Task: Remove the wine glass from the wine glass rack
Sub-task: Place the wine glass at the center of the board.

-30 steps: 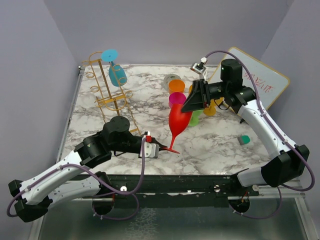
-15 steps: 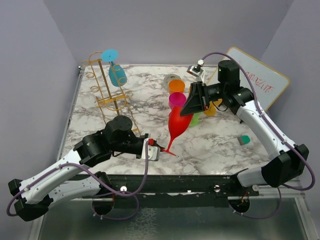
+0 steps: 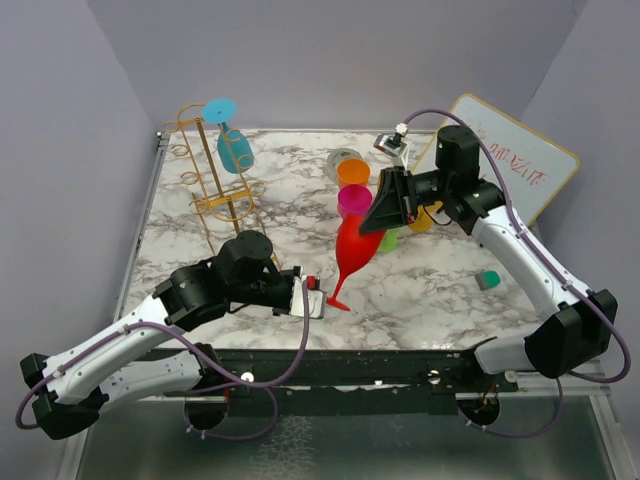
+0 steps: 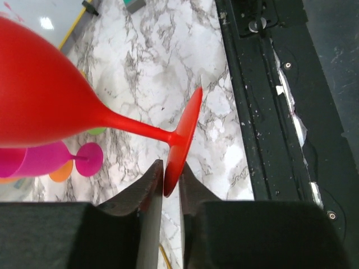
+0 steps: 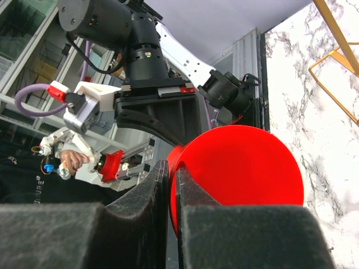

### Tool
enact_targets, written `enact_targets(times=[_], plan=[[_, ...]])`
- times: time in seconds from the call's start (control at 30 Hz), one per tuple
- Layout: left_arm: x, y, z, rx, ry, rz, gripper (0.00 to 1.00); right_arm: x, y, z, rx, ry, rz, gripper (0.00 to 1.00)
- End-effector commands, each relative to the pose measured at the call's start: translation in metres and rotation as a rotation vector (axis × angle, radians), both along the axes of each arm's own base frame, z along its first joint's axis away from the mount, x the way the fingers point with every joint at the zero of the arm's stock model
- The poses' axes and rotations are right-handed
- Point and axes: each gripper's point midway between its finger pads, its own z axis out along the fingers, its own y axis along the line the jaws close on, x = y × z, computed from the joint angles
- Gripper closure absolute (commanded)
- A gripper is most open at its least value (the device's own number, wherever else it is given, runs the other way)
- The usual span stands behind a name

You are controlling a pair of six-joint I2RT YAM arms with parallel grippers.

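Observation:
A red wine glass [image 3: 355, 250] hangs tilted above the marble table [image 3: 440, 300], held at both ends. My left gripper [image 3: 322, 299] sits at its foot. In the left wrist view the left gripper [image 4: 170, 179] has both fingers close against the edge of the foot [image 4: 185, 134]. My right gripper [image 3: 378, 215] is shut on the bowl's rim. The right wrist view shows the right gripper [image 5: 171, 168] pinching the wall of the red bowl [image 5: 241, 168]. The gold wine glass rack [image 3: 215, 190] stands at the back left. A teal wine glass [image 3: 236, 150] hangs from it upside down.
Orange [image 3: 352, 172], magenta [image 3: 353, 198] and other coloured glasses stand behind the red one. A whiteboard [image 3: 520, 165] leans at the back right. A small teal block [image 3: 488, 280] lies on the right. The black front rail [image 3: 400, 365] borders the table.
The right gripper has closed on the red glass's rim. The left arm has moved down a little, and the glass's foot has hardly moved.

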Motion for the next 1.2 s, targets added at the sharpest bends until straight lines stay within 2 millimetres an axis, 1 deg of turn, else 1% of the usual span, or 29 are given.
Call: enact_targets(times=[0.0, 0.1, 0.2, 0.33, 0.4, 0.47, 0.57, 0.7, 0.77, 0.87, 1.0, 1.03, 1.07, 1.17], plan=[[0.013, 0.002, 0.006, 0.001, -0.023, 0.073, 0.78, -0.012, 0.002, 0.010, 0.025, -0.070, 0.005, 0.99], [0.012, 0.004, 0.007, -0.005, -0.016, 0.077, 0.73, -0.010, 0.002, 0.007, 0.015, -0.070, -0.010, 0.99], [0.012, 0.005, 0.012, -0.019, -0.011, 0.090, 0.63, -0.004, 0.003, 0.001, -0.014, -0.083, -0.063, 0.99], [0.010, 0.007, 0.018, -0.043, 0.018, 0.118, 0.52, 0.001, 0.002, -0.013, -0.072, -0.085, -0.108, 0.99], [0.009, 0.008, 0.016, -0.044, 0.050, 0.138, 0.47, 0.003, 0.001, -0.020, -0.101, -0.079, -0.128, 0.99], [0.008, 0.009, 0.015, -0.045, 0.068, 0.145, 0.44, 0.004, -0.001, -0.027, -0.134, -0.077, -0.152, 0.99], [0.004, 0.010, 0.016, -0.054, 0.077, 0.131, 0.41, 0.009, -0.007, -0.044, -0.218, -0.076, -0.232, 1.00], [0.006, 0.011, 0.017, -0.059, 0.064, 0.146, 0.34, 0.027, -0.023, -0.075, -0.388, -0.066, -0.434, 0.99], [0.008, 0.011, 0.018, -0.064, 0.059, 0.155, 0.32, 0.037, -0.037, -0.091, -0.479, -0.075, -0.545, 0.99], [0.013, 0.006, 0.026, -0.113, 0.086, 0.195, 0.30, 0.058, -0.071, -0.113, -0.636, -0.083, -0.791, 0.99], [0.013, -0.004, 0.036, -0.194, 0.123, 0.199, 0.27, 0.075, -0.118, -0.123, -0.767, -0.137, -1.067, 1.00], [0.013, -0.006, 0.036, -0.209, 0.143, 0.207, 0.27, 0.078, -0.130, -0.127, -0.801, -0.148, -1.132, 0.99], [0.013, -0.009, 0.037, -0.230, 0.159, 0.210, 0.27, 0.082, -0.144, -0.128, -0.837, -0.168, -1.203, 1.00], [0.013, -0.015, 0.034, -0.266, 0.232, 0.234, 0.25, 0.091, -0.177, -0.130, -0.939, -0.209, -1.363, 0.99]])
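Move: The right hand still pinches the red wine glass by its rim; the bare spot it is taken to is about 3 cm ahead, 7 cm right and 32 cm below. Green glass: about 13 cm ahead and 3 cm right; magenta glass: 14 cm ahead and 7 cm left, both some 23 cm lower. The left fingers are at the red glass's foot, its middle level with them, roughly 2 cm to the right. Left fingers release the foot; the right lowers the red glass about 12 cm, going right and forward, turning clockwise. ##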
